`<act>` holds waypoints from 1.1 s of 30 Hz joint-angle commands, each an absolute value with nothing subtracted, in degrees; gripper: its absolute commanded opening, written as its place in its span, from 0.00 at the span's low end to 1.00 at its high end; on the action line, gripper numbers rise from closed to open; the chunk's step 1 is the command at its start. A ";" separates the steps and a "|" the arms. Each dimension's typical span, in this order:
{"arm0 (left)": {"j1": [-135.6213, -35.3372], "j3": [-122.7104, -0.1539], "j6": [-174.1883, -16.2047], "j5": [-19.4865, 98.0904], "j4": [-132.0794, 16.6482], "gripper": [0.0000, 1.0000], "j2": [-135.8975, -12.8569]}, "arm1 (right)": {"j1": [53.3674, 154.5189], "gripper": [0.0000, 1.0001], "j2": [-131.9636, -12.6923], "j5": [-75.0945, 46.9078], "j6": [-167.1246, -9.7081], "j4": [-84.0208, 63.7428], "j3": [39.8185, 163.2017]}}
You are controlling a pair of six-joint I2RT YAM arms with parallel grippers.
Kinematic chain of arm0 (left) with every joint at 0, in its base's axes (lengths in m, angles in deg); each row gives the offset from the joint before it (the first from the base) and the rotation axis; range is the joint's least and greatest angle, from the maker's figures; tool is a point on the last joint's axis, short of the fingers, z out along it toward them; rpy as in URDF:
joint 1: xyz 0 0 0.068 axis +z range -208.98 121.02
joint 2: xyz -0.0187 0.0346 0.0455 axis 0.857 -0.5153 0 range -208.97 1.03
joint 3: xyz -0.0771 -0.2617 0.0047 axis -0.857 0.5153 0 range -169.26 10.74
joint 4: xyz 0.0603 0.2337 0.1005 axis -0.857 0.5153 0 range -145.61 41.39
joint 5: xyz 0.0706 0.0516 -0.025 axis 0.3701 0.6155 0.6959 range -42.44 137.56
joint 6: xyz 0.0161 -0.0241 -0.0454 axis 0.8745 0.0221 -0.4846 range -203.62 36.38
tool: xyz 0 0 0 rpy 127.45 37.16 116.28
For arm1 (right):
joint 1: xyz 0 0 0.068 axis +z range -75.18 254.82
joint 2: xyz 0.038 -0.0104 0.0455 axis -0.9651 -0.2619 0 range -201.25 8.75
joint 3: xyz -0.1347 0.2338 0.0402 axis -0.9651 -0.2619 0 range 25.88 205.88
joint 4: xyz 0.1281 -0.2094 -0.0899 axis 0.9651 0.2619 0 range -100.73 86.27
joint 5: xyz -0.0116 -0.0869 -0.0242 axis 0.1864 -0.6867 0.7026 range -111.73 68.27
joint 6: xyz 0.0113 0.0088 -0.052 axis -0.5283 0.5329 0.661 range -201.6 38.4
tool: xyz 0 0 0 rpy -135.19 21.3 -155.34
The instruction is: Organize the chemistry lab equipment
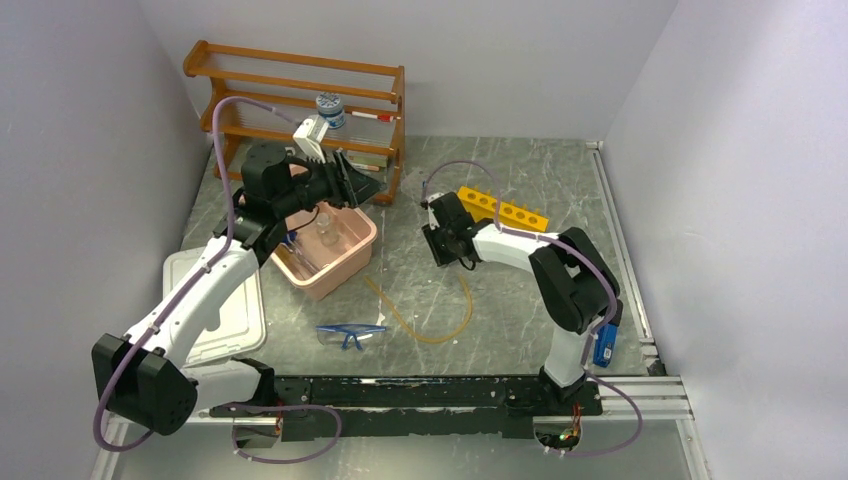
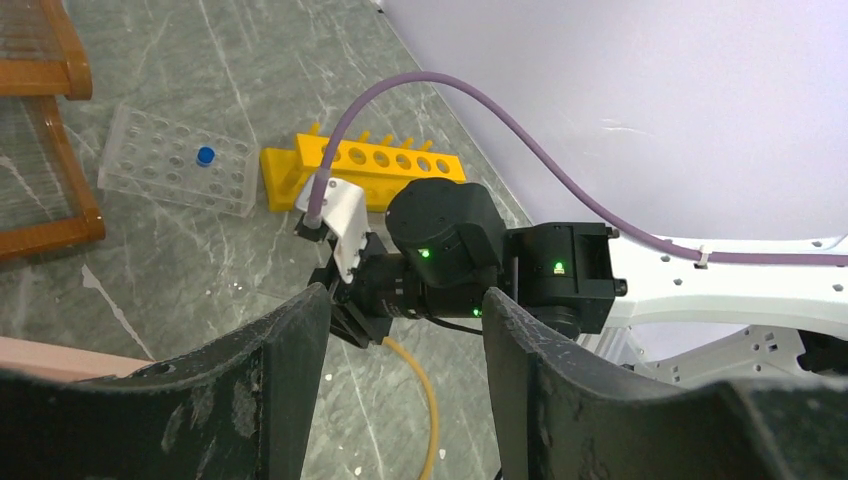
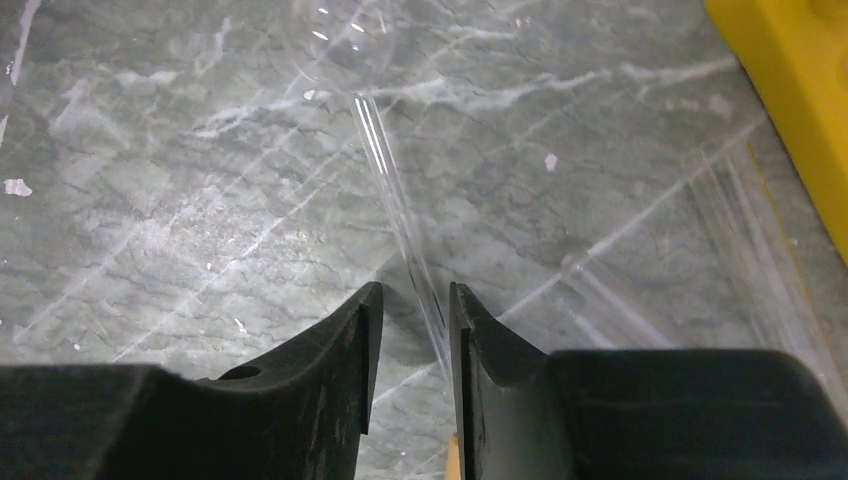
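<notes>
My right gripper (image 3: 412,295) is low over the table, open, its jaws set narrowly around a thin clear glass tube (image 3: 395,200). The tube lies close to the right finger, with a gap on the left side. In the top view this gripper (image 1: 440,250) sits just in front of the yellow holed rack (image 1: 503,210). Amber tubing (image 1: 440,335) curls on the table below it, and one end (image 2: 430,400) runs up to the right gripper. My left gripper (image 2: 405,300) is open and empty, raised beside the pink bin (image 1: 335,280). Blue-framed goggles (image 1: 350,333) lie near the front.
A wooden shelf rack (image 1: 300,95) stands at the back left with a small jar (image 1: 330,108) on it. A clear holed rack (image 2: 180,170) holds a blue-capped tube (image 2: 205,155). The pink bin contains small glassware (image 1: 325,230). A flat white lid sits front left.
</notes>
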State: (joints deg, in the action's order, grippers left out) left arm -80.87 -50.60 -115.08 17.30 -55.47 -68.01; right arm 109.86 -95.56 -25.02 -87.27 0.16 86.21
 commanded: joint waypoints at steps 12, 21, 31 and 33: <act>-82.25 -54.48 -113.59 15.84 -56.50 0.62 -70.07 | 109.86 0.00 -98.16 -20.05 -80.10 1.32 87.86; -82.37 -54.48 -113.44 19.62 -55.97 0.64 -68.95 | 109.71 0.00 -81.68 -15.04 -83.94 -12.97 80.55; -82.36 -53.67 -112.99 21.93 -58.91 0.80 -64.21 | 109.71 0.00 -65.55 -8.91 -89.79 -25.11 76.91; -82.36 -52.90 -113.43 21.79 -60.22 0.90 -63.00 | 109.70 0.00 -63.87 -6.73 -91.88 -26.90 77.09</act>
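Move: The glass funnel lies on the table with the middle of its stem at the right fingertips, roughly 1 cm ahead, 1 cm left and 1 cm below. From that hand, the yellow rack is about 10 cm ahead and 12 cm right, the clear well plate 16 cm ahead and 5 cm left, and the rubber hose 11 cm back and 2 cm left. From the left hand, the funnel is about 4 cm ahead, 12 cm right and 31 cm below. Ease the right gripper a centimetre or two forward-left over the funnel's stem, shut the fingers to pinch it, then lift fast, about 20 cm, drifting left towards the left gripper while tipping the fingers up some 40 degrees. Hold the left gripper nearly in place, then raise it about 3 cm and open it wider. ##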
